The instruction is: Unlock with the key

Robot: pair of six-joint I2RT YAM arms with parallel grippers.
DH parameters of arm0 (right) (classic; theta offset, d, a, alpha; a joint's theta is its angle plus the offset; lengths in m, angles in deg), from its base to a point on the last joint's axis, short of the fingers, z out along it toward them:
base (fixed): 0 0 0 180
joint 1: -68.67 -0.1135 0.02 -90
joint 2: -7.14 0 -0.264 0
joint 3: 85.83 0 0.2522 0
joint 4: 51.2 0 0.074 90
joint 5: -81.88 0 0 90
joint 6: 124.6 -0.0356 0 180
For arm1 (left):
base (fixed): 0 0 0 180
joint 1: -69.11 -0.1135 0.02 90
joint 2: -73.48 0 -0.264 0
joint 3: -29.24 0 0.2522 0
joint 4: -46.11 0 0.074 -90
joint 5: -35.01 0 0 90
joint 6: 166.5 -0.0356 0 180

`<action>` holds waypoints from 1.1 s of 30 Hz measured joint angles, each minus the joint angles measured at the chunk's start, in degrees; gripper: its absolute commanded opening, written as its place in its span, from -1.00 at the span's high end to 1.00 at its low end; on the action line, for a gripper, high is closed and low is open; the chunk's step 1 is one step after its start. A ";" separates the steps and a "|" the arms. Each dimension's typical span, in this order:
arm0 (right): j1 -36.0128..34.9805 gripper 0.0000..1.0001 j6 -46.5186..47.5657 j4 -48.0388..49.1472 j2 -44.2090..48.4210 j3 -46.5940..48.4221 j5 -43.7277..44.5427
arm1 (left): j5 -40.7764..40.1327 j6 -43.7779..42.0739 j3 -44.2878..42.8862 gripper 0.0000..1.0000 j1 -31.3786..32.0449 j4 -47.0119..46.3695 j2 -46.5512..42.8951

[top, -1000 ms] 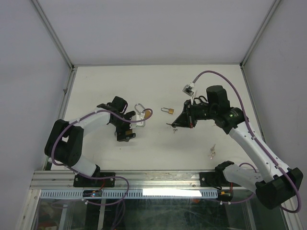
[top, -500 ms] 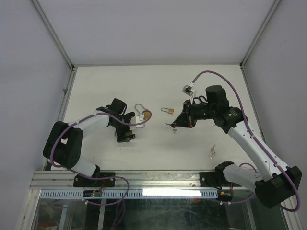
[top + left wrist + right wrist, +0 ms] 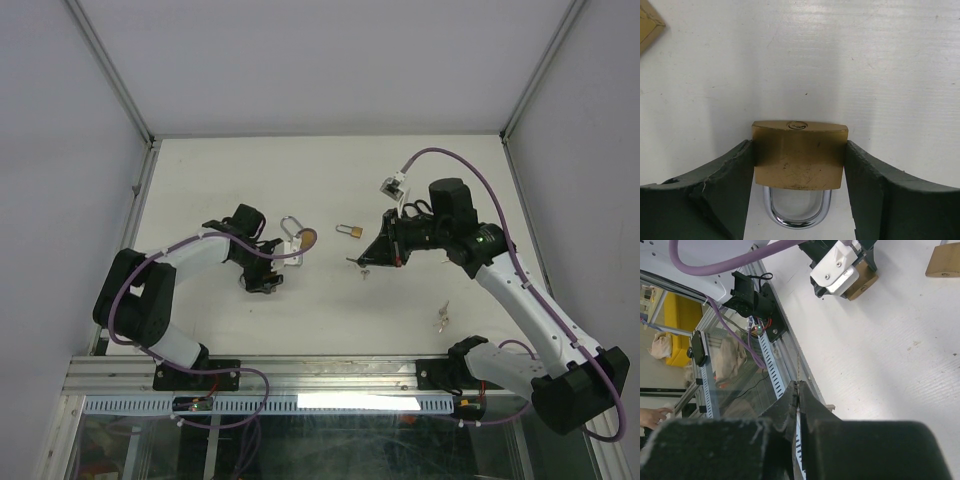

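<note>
A brass padlock (image 3: 799, 155) lies on the white table with its steel shackle (image 3: 797, 212) towards the camera, and both dark fingers (image 3: 725, 185) of my left gripper (image 3: 799, 175) touch its sides. From above, this padlock (image 3: 309, 237) shows at the left gripper (image 3: 303, 243), left of centre. My right gripper (image 3: 367, 261) hovers over the table's middle, shut on a thin key (image 3: 799, 367) that sticks out edge-on past its fingertips (image 3: 792, 392). The key (image 3: 362, 268) points towards the left arm, well away from the padlock and high above it.
A second, smaller brass padlock (image 3: 349, 231) lies between the two grippers; a third, larger one beside the left gripper shows in the right wrist view (image 3: 943, 260) and as a brass corner (image 3: 649, 26) in the left wrist view. Loose keys (image 3: 441, 318) lie near the right arm. Metal frame rails (image 3: 300, 372) edge the table.
My left gripper has narrowed from wide open until its fingers touch the padlock's sides, shifting slightly. The right arm and its key have stayed put.
</note>
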 measured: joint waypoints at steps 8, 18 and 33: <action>0.02 1.00 -3.10 -1.70 -1.33 1.03 0.09 | 3.45 1.57 0.15 1.00 0.55 -1.62 -10.75; -9.38 1.00 -6.10 -5.53 -8.28 11.63 7.39 | -0.20 1.03 -2.23 1.00 18.91 -20.35 -30.36; -9.81 1.00 -7.65 -6.86 -7.17 15.56 18.01 | -8.94 -2.91 -2.25 1.00 26.43 -24.22 -30.67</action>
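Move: The left hand has the brass padlock gripped at table level; the key in the right fingers is about 21 cm to its right, 5 cm back and 23 cm above. The second brass padlock lies some 12 cm ahead and 8 cm right of the left hand, the small padlock about 12 cm ahead and 19 cm right. From the right hand the held padlock is roughly 23 cm left, 5 cm ahead and 23 cm below. Keeping its grip, the left hand lifts the padlock off the table, rising about 24 cm while carrying it 14 cm right towards the key, and swings its fingers some 60 degrees from steeply down to mostly rightward, turning the keyhole to the key. Meanwhile the right hand, still pinching the key, shifts about 3 cm left, then rises as much and eases slightly forward. ##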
